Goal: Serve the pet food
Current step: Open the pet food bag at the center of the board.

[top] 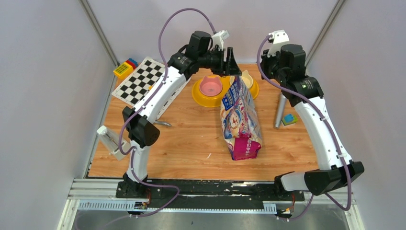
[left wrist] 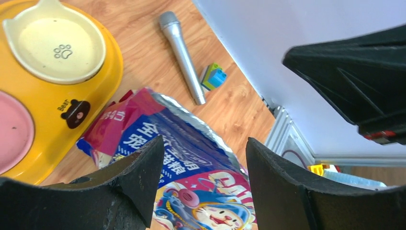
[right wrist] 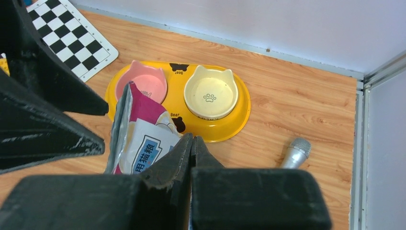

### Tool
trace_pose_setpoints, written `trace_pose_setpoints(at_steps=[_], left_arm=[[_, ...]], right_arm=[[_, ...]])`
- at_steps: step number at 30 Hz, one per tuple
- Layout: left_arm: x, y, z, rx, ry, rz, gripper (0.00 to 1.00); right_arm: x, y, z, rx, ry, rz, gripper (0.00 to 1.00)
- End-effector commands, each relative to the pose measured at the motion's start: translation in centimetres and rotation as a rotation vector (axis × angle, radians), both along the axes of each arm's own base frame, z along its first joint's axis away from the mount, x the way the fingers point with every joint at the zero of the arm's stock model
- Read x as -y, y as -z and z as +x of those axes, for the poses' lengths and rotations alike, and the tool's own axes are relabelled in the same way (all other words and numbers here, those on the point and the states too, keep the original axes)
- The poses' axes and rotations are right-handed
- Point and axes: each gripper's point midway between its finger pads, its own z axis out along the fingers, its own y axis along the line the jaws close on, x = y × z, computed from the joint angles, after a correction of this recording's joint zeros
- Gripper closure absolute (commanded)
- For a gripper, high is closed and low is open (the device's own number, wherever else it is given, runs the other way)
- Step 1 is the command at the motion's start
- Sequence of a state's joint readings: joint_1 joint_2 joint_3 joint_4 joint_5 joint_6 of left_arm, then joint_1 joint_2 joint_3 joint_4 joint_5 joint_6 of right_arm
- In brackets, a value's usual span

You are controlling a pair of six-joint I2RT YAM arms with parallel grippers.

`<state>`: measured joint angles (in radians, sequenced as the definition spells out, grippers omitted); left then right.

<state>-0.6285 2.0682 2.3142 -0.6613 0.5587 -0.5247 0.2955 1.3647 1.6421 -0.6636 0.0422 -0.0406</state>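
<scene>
The pet food itself is hidden; only its glossy blue-and-pink cat bag (top: 240, 120) shows, standing upright on the wooden table. The bag's silver-lined top stands up in front of the yellow double-bowl feeder (top: 198, 98). My left gripper (top: 233, 67) hovers over that top end, open, with nothing between its fingers. In the left wrist view the bag (left wrist: 191, 143) stands below the left gripper (left wrist: 205, 140). My right gripper (right wrist: 193, 137) is shut and empty, raised above the bag (right wrist: 143, 143) and the feeder (right wrist: 239, 120). Both bowls, pink (right wrist: 143, 84) and cream (right wrist: 210, 96), look empty.
A silver microphone (top: 279, 112) and a small green-blue block (top: 288, 119) lie right of the bag. A checkerboard (top: 141, 81) and a yellow toy block (top: 124, 68) sit at the back left. A grey item (top: 163, 123) lies partly under the left arm.
</scene>
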Motion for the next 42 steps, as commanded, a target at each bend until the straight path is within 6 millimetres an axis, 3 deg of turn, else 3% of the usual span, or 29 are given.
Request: trace_pose_setpoints(at_steps=[1, 5, 11, 13, 18, 21, 23, 29, 42], left_arm=[[-0.5, 0.2, 1.4, 0.043, -0.069, 0.043, 0.29], [-0.4, 1.0, 2.1, 0.034, -0.086, 0.059, 0.29], [0.2, 0.4, 1.9, 0.031, -0.06, 0.031, 0.3], [0.1, 0.6, 2.0, 0.031, -0.065, 0.037, 0.34], [-0.2, 0.8, 1.7, 0.017, -0.075, 0.047, 0.6], [-0.4, 0.7, 1.6, 0.018, -0.08, 0.049, 0.65], [-0.6, 0.4, 1.5, 0.023, -0.084, 0.049, 0.66], [-0.9, -0.2, 1.3, 0.031, -0.091, 0.044, 0.63], [-1.1, -1.5, 0.6, 0.044, -0.077, 0.027, 0.63]], right_arm=[[-0.2, -1.4, -0.8, 0.041, -0.013, 0.051, 1.0], [-0.6, -1.2, -1.3, 0.036, -0.035, 0.06, 1.0], [-0.6, -0.6, -1.5, 0.027, -0.042, 0.055, 1.0], [-0.6, -0.6, -1.6, 0.028, -0.043, 0.054, 1.0], [-0.7, -0.9, -1.5, 0.034, -0.049, 0.061, 1.0], [-1.2, -0.7, -1.1, 0.021, -0.064, 0.067, 1.0], [-1.7, -0.5, -0.9, 0.003, -0.076, 0.09, 0.98], [-4.2, 0.9, -0.6, -0.1, -0.164, 0.16, 0.77], [-6.7, 3.6, -0.1, -0.265, -0.26, 0.26, 0.74]])
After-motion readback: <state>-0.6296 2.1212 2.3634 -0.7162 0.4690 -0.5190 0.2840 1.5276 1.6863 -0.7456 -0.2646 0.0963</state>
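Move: The top rim of the pet food bag hangs just past the left hand's open fingers, some 2 cm ahead, 2 cm to its right and 4 cm below. From the right hand, shut and empty, the rim lies about level ahead, some 8 cm to the left and 7 cm lower. Far below on the table, the cream bowl is about 15 cm ahead of the right hand and 4 cm to its left; the microphone is 2 cm ahead and 13 cm to its right. Down and forward the left hand dips about 3 cm onto the bag's rim, then stays there, its fingers closing to roughly half their gap around the edge. The right hand first eases slightly back and down, then swings left and down towards the same rim, some 6 cm each way overall, tipping its fingers downward and opening them about a quarter beside the left fingertips. ##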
